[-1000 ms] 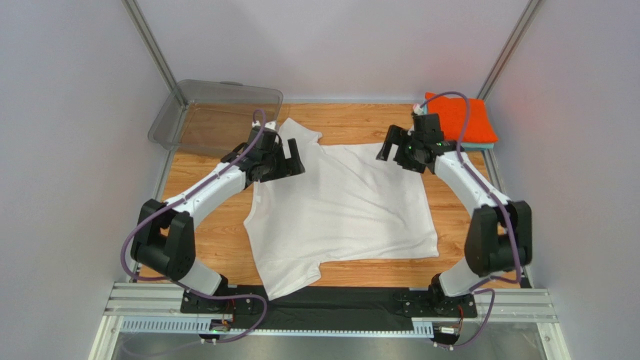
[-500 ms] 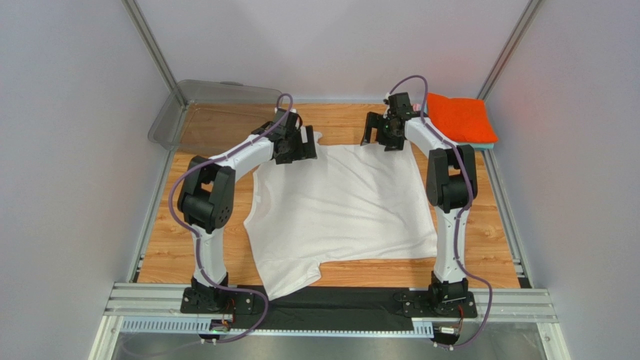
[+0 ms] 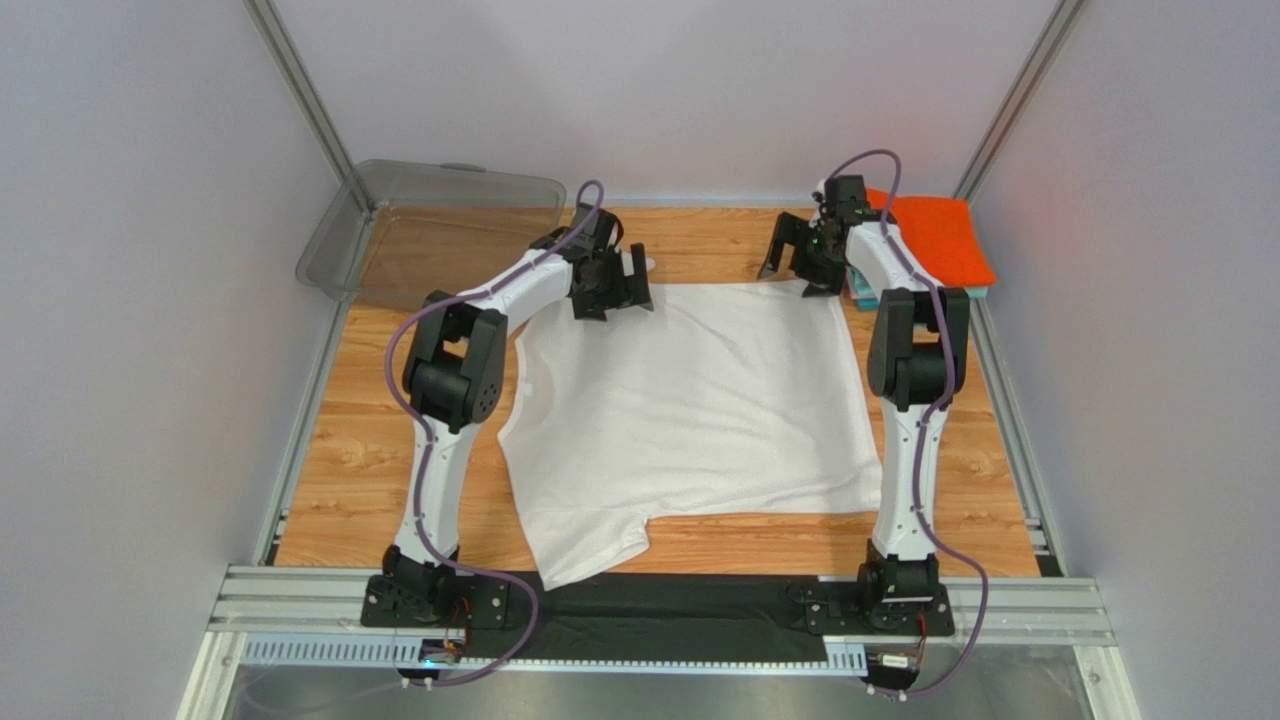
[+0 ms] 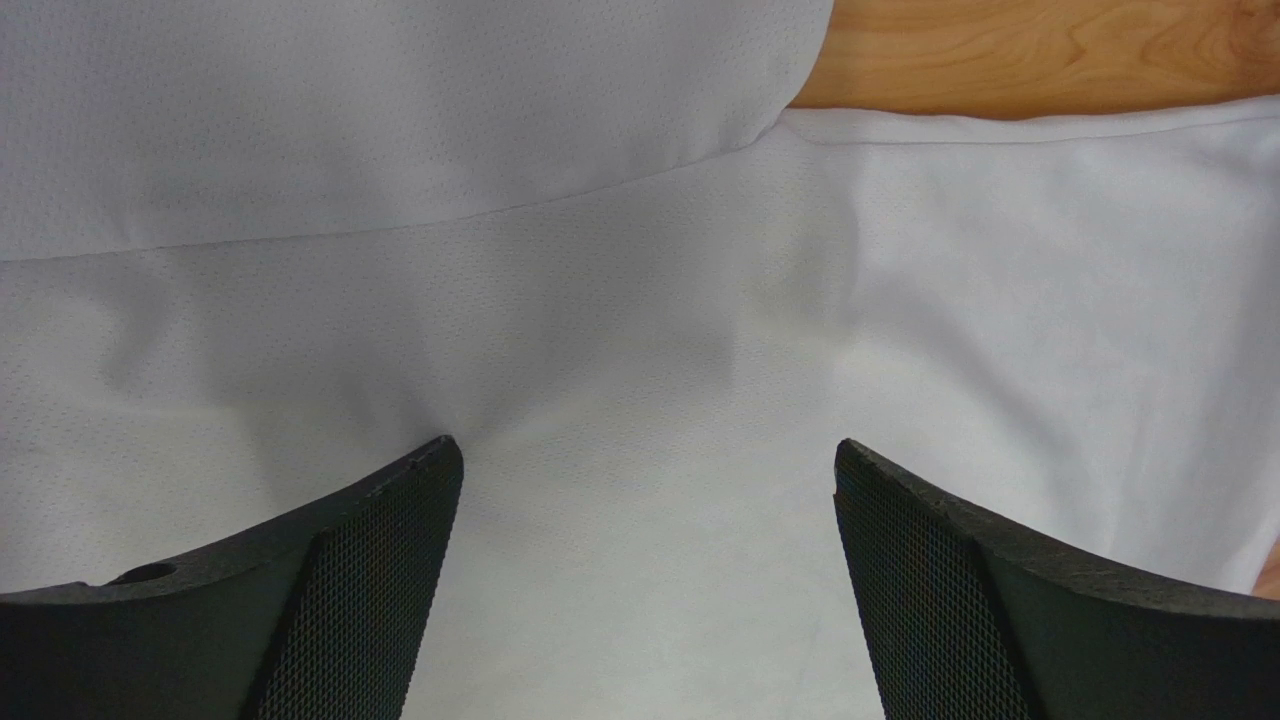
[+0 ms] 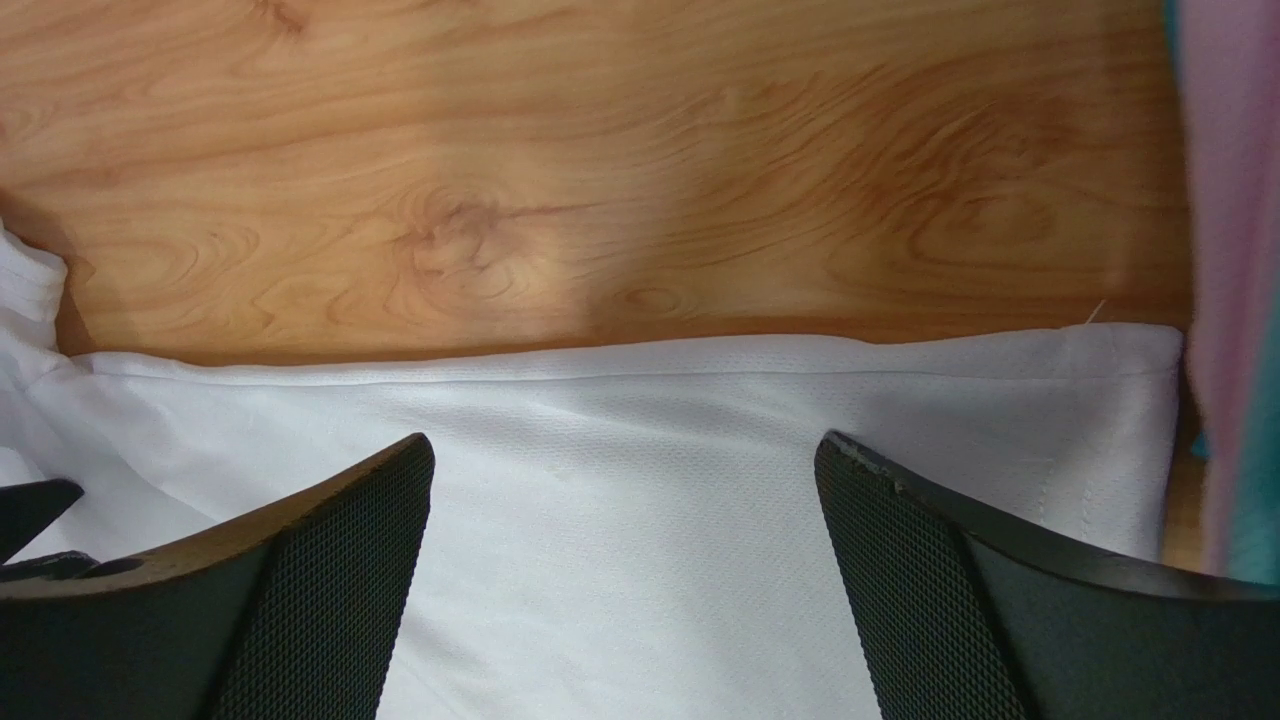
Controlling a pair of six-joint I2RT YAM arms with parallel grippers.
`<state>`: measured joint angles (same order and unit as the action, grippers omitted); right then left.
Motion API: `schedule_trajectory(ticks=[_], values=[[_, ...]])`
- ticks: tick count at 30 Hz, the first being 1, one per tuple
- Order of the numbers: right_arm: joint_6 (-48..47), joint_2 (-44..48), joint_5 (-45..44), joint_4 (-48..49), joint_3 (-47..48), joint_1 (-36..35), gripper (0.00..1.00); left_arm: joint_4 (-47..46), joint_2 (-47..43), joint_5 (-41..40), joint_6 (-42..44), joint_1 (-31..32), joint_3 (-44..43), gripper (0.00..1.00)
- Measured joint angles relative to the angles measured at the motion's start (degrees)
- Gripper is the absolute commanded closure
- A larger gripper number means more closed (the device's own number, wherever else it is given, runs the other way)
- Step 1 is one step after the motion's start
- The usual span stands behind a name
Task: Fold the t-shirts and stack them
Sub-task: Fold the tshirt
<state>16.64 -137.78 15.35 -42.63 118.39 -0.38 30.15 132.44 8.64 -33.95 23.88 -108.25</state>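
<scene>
A plain white t-shirt (image 3: 691, 405) lies spread flat on the wooden table (image 3: 376, 450). At its far left corner my left gripper (image 3: 616, 285) hovers open, and the left wrist view shows only white cloth (image 4: 646, 300) between the wide fingers. My right gripper (image 3: 801, 258) hangs open over the far right corner, its fingers just short of the shirt's hem (image 5: 631, 360). A folded orange shirt (image 3: 944, 237) tops a stack at the back right; pink and teal edges (image 5: 1232, 270) of that stack show in the right wrist view.
A clear grey plastic bin (image 3: 436, 225) stands at the back left corner. Metal frame posts and grey walls close in the table on three sides. Bare wood (image 5: 601, 165) lies beyond the shirt's far hem.
Both arms have stretched out toward the back of the table and down toward the shirt. The shirt's far left sleeve is now folded in or hidden under the left gripper.
</scene>
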Motion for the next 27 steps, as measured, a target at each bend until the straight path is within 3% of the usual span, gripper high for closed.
schedule_trajectory(ticks=[10,17,22,27], values=[[-1.38,-4.46,2.69,-3.21,8.09,2.78,0.0,3.45,7.1,2.86,-1.77,-1.27,-11.91,0.0],[-5.92,-2.82,4.55,-6.78,8.17,1.66,0.0,5.44,3.87,1.4,-0.13,-2.1,-8.96,0.0],[-5.95,8.94,0.11,-6.82,0.26,-2.29,0.0,5.95,-7.23,-0.59,2.01,-0.15,-0.81,0.0],[-2.49,34.18,-5.99,-3.69,-20.61,-7.89,0.0,2.71,-23.8,-0.63,2.99,5.25,10.6,0.0]])
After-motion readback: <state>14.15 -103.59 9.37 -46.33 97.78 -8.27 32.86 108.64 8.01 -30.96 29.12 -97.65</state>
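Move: The t-shirt lies flat beneath both open grippers, which are down at its far side. From the left hand the shirt's middle is about 20 cm back and 8 cm right; its far sleeve is some 6 cm ahead and 5 cm left, and the grey bin 7 cm ahead, 26 cm left. From the right hand the shirt's middle is about 21 cm back and 15 cm left; the folded stack stands 4 cm ahead, 18 cm right. Open fingertips still resting on the white cloth, both hands finish smoothing it at a steady low height: the left slides forward about 3 cm, the right forward and rightward about 2 cm. Both then come free, rising some 14 cm while drawing back 10 to 12 cm over the shirt, the right also swinging about 6 cm left, wrists tipping up about 10 degrees. ##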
